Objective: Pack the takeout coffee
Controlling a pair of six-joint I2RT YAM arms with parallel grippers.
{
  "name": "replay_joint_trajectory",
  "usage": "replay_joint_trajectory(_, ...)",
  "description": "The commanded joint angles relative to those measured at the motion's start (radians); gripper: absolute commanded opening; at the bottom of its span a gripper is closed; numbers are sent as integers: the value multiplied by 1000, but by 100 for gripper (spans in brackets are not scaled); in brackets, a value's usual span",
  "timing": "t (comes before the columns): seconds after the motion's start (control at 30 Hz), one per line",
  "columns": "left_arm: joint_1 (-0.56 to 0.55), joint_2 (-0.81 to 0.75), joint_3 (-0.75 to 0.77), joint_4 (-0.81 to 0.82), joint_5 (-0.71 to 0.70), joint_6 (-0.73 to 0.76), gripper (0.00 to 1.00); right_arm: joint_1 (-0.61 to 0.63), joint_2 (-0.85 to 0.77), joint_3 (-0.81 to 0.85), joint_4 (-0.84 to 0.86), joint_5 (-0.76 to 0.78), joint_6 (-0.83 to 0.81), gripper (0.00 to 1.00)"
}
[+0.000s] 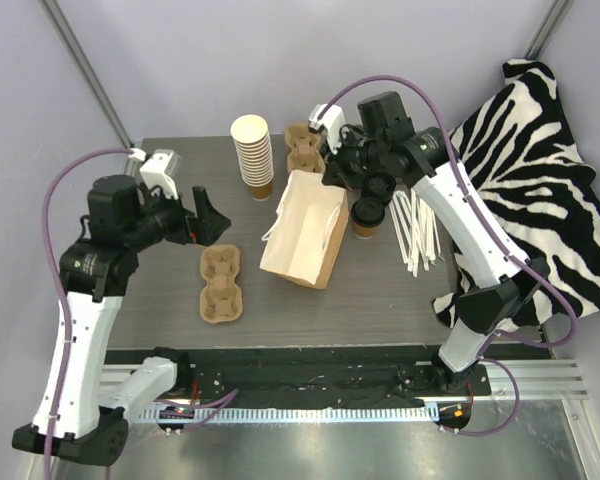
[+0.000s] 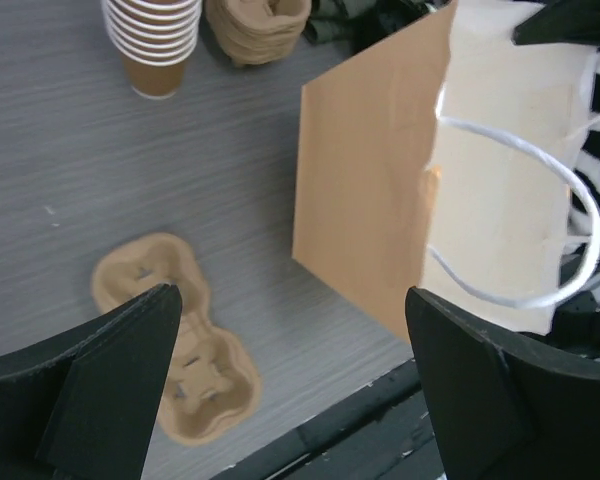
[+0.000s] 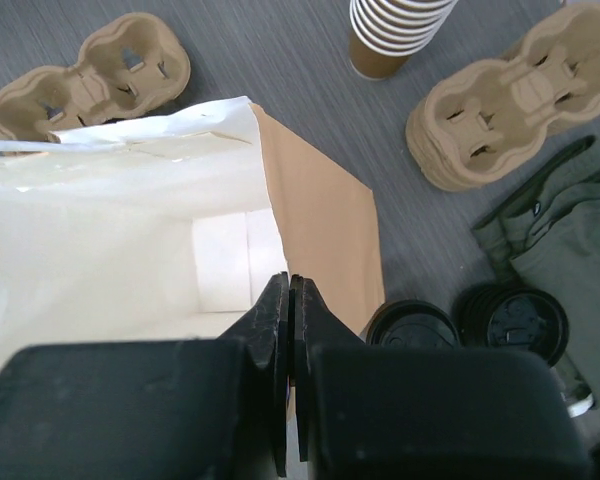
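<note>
The takeout coffee (image 1: 368,214), a brown cup with a black lid, stands just right of the open paper bag (image 1: 302,238). In the right wrist view its lid (image 3: 412,325) shows beside the bag's brown wall (image 3: 320,235). My right gripper (image 1: 332,183) is shut over the bag's far rim. The rim line runs straight into the closed fingertips (image 3: 290,285), so it pinches the paper. My left gripper (image 1: 208,220) hangs open to the left of the bag (image 2: 380,200), with nothing held between its fingers (image 2: 290,292).
A single cup carrier (image 1: 220,283) lies by the left gripper. A stack of lidless cups (image 1: 252,155) and a stack of carriers (image 1: 305,150) stand at the back. Loose black lids (image 3: 510,320), white sticks (image 1: 415,232) and a zebra cloth (image 1: 540,190) lie to the right.
</note>
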Motion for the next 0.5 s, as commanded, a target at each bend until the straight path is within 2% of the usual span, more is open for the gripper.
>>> replay_joint_trajectory(0.0, 167, 79, 115, -217, 263, 282, 100, 28, -70, -16, 53, -6, -93, 1)
replay_joint_trajectory(0.07, 229, 132, 127, -276, 320, 394, 100, 49, -95, -33, 67, 2, -121, 1)
replay_joint_trajectory(0.17, 252, 221, 129, -335, 306, 459, 99, 83, -130, -82, 90, 38, -161, 1)
replay_joint_trajectory(0.23, 252, 258, 106, -366, 314, 555, 100, 97, -147, -117, 96, 61, -173, 1)
replay_joint_trajectory(0.37, 252, 318, 26, -320, 225, 716, 100, 128, -185, -175, 125, 75, -178, 1)
replay_joint_trajectory(0.4, 252, 330, 9, -317, 228, 797, 100, 134, -194, -191, 128, 78, -180, 1)
replay_joint_trajectory(0.47, 280, 367, -12, -288, 192, 842, 100, 146, -204, -195, 130, 84, -181, 1)
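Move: The cup carrier lies on the table some 28 cm below the open left hand, about 5 cm to its left and 3 cm back. From that hand the paper bag's middle is roughly 17 cm right, 2 cm back and 13 cm lower; the cup stack is 20 cm ahead, 6 cm right. From the right hand, closed on the bag's rim, the carrier is about 28 cm left and 13 cm back, the lidded cup 8 cm right and 1 cm ahead. The cup carrier is what the left hand drops towards: after a small drift left it sinks, about 12 cm in all and 5 cm left, fingers wide open, the wrist turning some 30 degrees clockwise and steeper down. The paper bag stays pinched at its rim in the shut right fingers, which draw it about 4 cm back and slightly left, tipping up and turning a little counter-clockwise. ##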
